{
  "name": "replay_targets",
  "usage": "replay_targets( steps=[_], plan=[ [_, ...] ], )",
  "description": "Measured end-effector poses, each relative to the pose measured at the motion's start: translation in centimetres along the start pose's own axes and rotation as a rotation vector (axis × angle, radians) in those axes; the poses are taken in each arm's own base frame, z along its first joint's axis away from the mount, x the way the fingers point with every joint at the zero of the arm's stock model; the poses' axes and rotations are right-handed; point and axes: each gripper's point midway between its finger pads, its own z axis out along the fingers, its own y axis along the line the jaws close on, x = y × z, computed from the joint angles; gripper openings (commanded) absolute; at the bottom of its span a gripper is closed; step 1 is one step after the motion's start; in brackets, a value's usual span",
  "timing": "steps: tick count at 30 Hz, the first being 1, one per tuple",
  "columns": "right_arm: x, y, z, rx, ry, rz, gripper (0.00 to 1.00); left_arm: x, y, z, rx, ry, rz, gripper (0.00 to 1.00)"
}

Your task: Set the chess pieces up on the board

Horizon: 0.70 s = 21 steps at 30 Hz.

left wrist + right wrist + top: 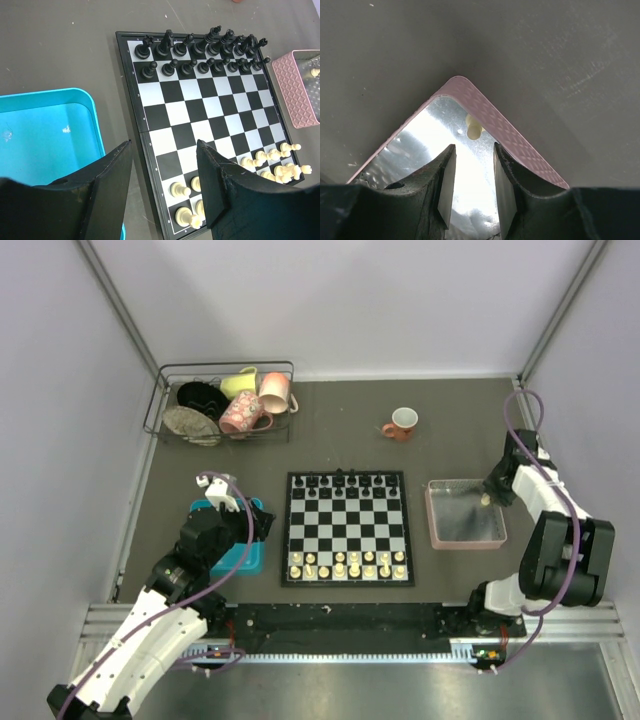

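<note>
The board [287, 530] lies flat at the table's middle. Cream-white chess pieces [350, 563] fill most of its two near rows, seen also in the left wrist view [180, 190]. One more cream piece [473, 129] [485, 499] lies in the far corner of the pink tray [510, 132], right of the board. My right gripper [474, 147] hangs open over that tray corner, the piece just ahead of its fingertips, nothing between them. My left gripper [164, 145] is open and holds nothing, above the blue tray's right edge, left of the board.
Black chess figures [345, 481] stand in the board's two far rows. A wire rack [225, 368] with mugs and dishes is at the back left. An orange mug [401, 424] stands behind the board. The blue tray [240, 562] holds no pieces that I can see.
</note>
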Motion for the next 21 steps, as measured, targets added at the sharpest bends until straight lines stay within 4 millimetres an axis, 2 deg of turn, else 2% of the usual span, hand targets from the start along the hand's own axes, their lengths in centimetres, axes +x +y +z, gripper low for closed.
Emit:
replay_targets(
  steps=[12, 21],
  plan=[
    [0.3, 0.3, 1.4, -0.001, 0.020, -0.003, 0.28, 0.0, 0.0, 0.0, 0.001, 0.001, 0.001, 0.59],
    [1.0, 0.1, 2.7, 0.022, 0.055, -0.009, 0.10, 0.0, 0.0, 0.0, 0.000, 0.001, 0.001, 0.58]
  ],
)
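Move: The last pawn is just under the right hand, about 1 cm ahead and 4 cm lower, near the far right corner of the pink tray. The tray's middle is some 6 cm left and 4 cm back. The chessboard's middle lies about 44 cm left and 9 cm back, the mug roughly 27 cm left and 24 cm ahead. From the left hand the pawn lies about 67 cm right, 8 cm ahead and 13 cm lower. Down into the tray's far right corner sinks the right hand, about 3 cm almost straight, inching forward a little as it goes. Its fingers narrow all the way, fastest at the end, to under half their starting gap, bringing the tips in on either side of the pawn's head beside the tray's wall. ##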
